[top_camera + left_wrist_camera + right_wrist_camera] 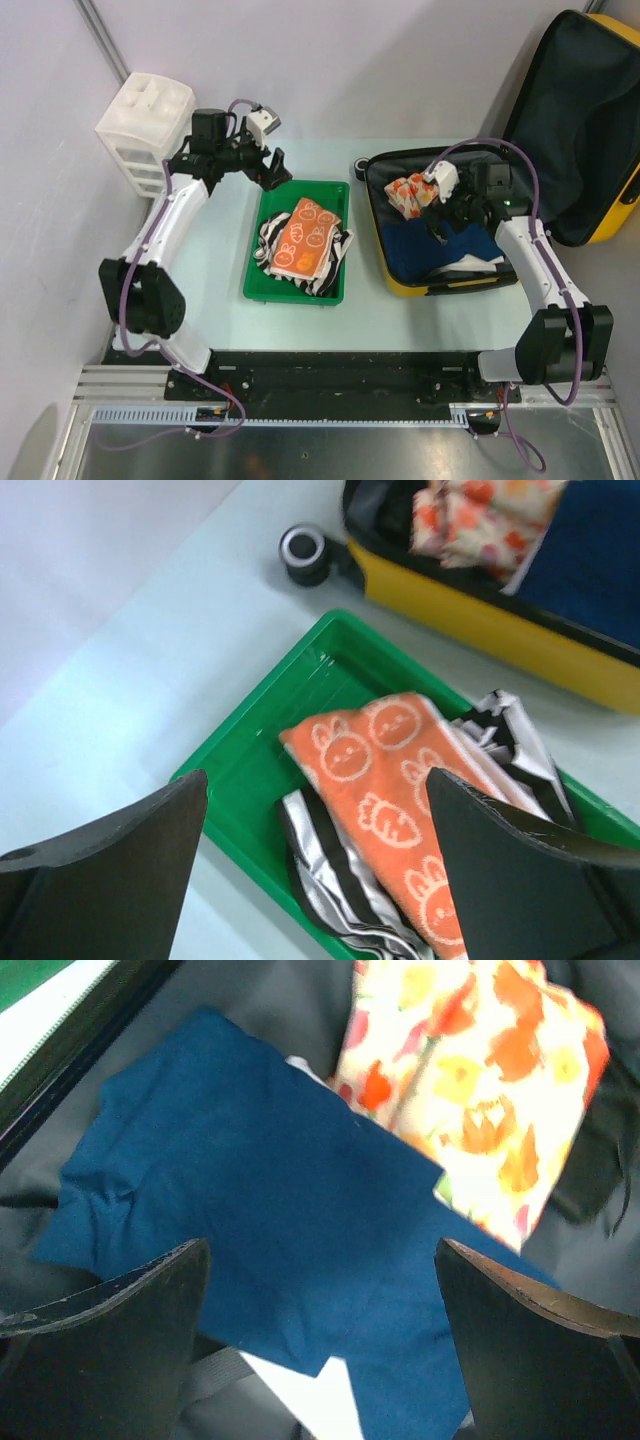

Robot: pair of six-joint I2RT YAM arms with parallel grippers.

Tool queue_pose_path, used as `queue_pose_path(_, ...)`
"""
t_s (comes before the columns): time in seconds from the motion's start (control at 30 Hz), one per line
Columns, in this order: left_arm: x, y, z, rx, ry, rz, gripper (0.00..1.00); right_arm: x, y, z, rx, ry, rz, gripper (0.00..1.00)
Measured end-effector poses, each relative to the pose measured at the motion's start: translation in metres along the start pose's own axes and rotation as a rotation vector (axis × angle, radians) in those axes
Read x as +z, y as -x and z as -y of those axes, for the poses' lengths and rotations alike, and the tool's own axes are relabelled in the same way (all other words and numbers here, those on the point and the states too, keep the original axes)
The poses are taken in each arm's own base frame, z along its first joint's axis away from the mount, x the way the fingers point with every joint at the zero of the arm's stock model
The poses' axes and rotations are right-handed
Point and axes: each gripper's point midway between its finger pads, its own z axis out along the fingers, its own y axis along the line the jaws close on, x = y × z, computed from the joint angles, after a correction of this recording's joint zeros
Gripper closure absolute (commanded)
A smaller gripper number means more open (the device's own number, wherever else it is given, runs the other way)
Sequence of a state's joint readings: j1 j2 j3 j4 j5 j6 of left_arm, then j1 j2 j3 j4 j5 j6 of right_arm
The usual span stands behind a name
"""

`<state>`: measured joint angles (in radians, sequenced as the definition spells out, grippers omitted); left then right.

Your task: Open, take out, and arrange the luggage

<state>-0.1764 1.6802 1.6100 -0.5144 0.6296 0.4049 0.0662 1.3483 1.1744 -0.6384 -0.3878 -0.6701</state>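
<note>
The yellow luggage (pixel 441 287) lies open at the right of the table, its black-lined lid (pixel 585 120) propped up behind. A floral cloth (pixel 412 193), a blue cloth (pixel 415 250) and something white (pixel 470 262) lie inside. My right gripper (pixel 440 218) hovers open over them; in its wrist view the right gripper (pixel 322 1250) stands above the blue cloth (pixel 250 1180), with the floral cloth (pixel 470 1080) beyond. My left gripper (pixel 270 165) hangs open and empty over the far end of the green tray (pixel 262 285). Its wrist view shows the left gripper (pixel 318 780) above an orange towel (pixel 385 770).
The green tray (pixel 260 740) sits mid-table, with the orange rabbit-print towel (pixel 305 240) lying on a black-and-white striped cloth (pixel 325 272). A white plastic drawer unit (pixel 145 130) stands at the back left by the wall. The luggage's black wheel (pixel 305 552) faces the tray.
</note>
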Motion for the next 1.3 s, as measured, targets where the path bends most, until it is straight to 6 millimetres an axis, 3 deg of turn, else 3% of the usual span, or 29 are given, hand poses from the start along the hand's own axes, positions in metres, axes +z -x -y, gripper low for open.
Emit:
queue_pose_path(0.07,-0.012,0.018,0.015,0.033,-0.026,0.048,0.05,0.009,0.004,-0.008,-0.105,0.059,0.017,0.01)
queue_pose_path(0.17,-0.015,0.024,0.032,0.043,-0.067,0.075,0.06,0.027,0.009,-0.023,-0.243,0.146,0.039,0.02)
queue_pose_path(0.37,-0.004,-0.011,0.054,-0.057,-0.14,0.01,0.06,0.078,0.0,-0.052,-0.389,0.312,0.039,0.04)
queue_pose_path(0.57,-0.005,-0.041,0.068,-0.141,-0.162,-0.049,0.06,0.118,-0.025,-0.053,-0.405,0.375,-0.002,0.04)
queue_pose_path(0.77,-0.019,-0.047,0.08,-0.16,-0.159,-0.053,0.06,0.139,-0.031,-0.052,-0.414,0.419,-0.002,0.05)
queue_pose_path(0.87,-0.022,-0.046,0.082,-0.161,-0.157,-0.047,0.07,0.148,-0.035,-0.056,-0.404,0.481,-0.017,0.21)
queue_pose_path(0.9,-0.022,-0.045,0.082,-0.163,-0.156,-0.046,0.07,0.149,-0.037,-0.058,-0.396,0.511,-0.025,0.39)
queue_pose_path(0.97,-0.022,-0.045,0.082,-0.164,-0.156,-0.046,0.07,0.15,-0.039,-0.059,-0.387,0.553,-0.031,0.53)
queue_pose_path(1.07,-0.022,-0.045,0.082,-0.167,-0.157,-0.046,0.07,0.148,-0.036,-0.057,-0.394,0.569,-0.022,0.82)
queue_pose_path(1.1,-0.022,-0.045,0.083,-0.171,-0.158,-0.047,0.07,0.146,-0.034,-0.056,-0.396,0.569,-0.02,0.98)
queue_pose_path(1.3,-0.02,-0.029,0.085,-0.149,-0.169,-0.029,0.07,0.126,-0.023,-0.05,-0.383,0.554,0.002,1.0)
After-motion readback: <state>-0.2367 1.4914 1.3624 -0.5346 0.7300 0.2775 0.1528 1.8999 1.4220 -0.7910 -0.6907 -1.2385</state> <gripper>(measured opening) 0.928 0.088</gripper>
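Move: From the right hand, the blue cloth's middle lies about 14 cm below and some 3 cm back; its far left corner is roughly 4 cm ahead and 8 cm left. The floral cloth lies about 9 cm ahead and 5 cm left, the white cloth some 7 cm back and 9 cm right, both nearly as low. From the left hand, the blue cloth is some 15 cm back, 38 cm right and 20 cm lower; the green tray's middle is about 14 cm back and 4 cm right. Leftward first, then steeply down, the open right hand goes about 8 cm left and 14 cm down to the blue cloth's far left corner by the suitcase wall, turning nearly 40 degrees counter-clockwise; its fingers shut, pinching the cloth, and start to rise. The left hand draws back some 9 cm towards the green tray, rising briefly before sinking slightly, fingers still open. ##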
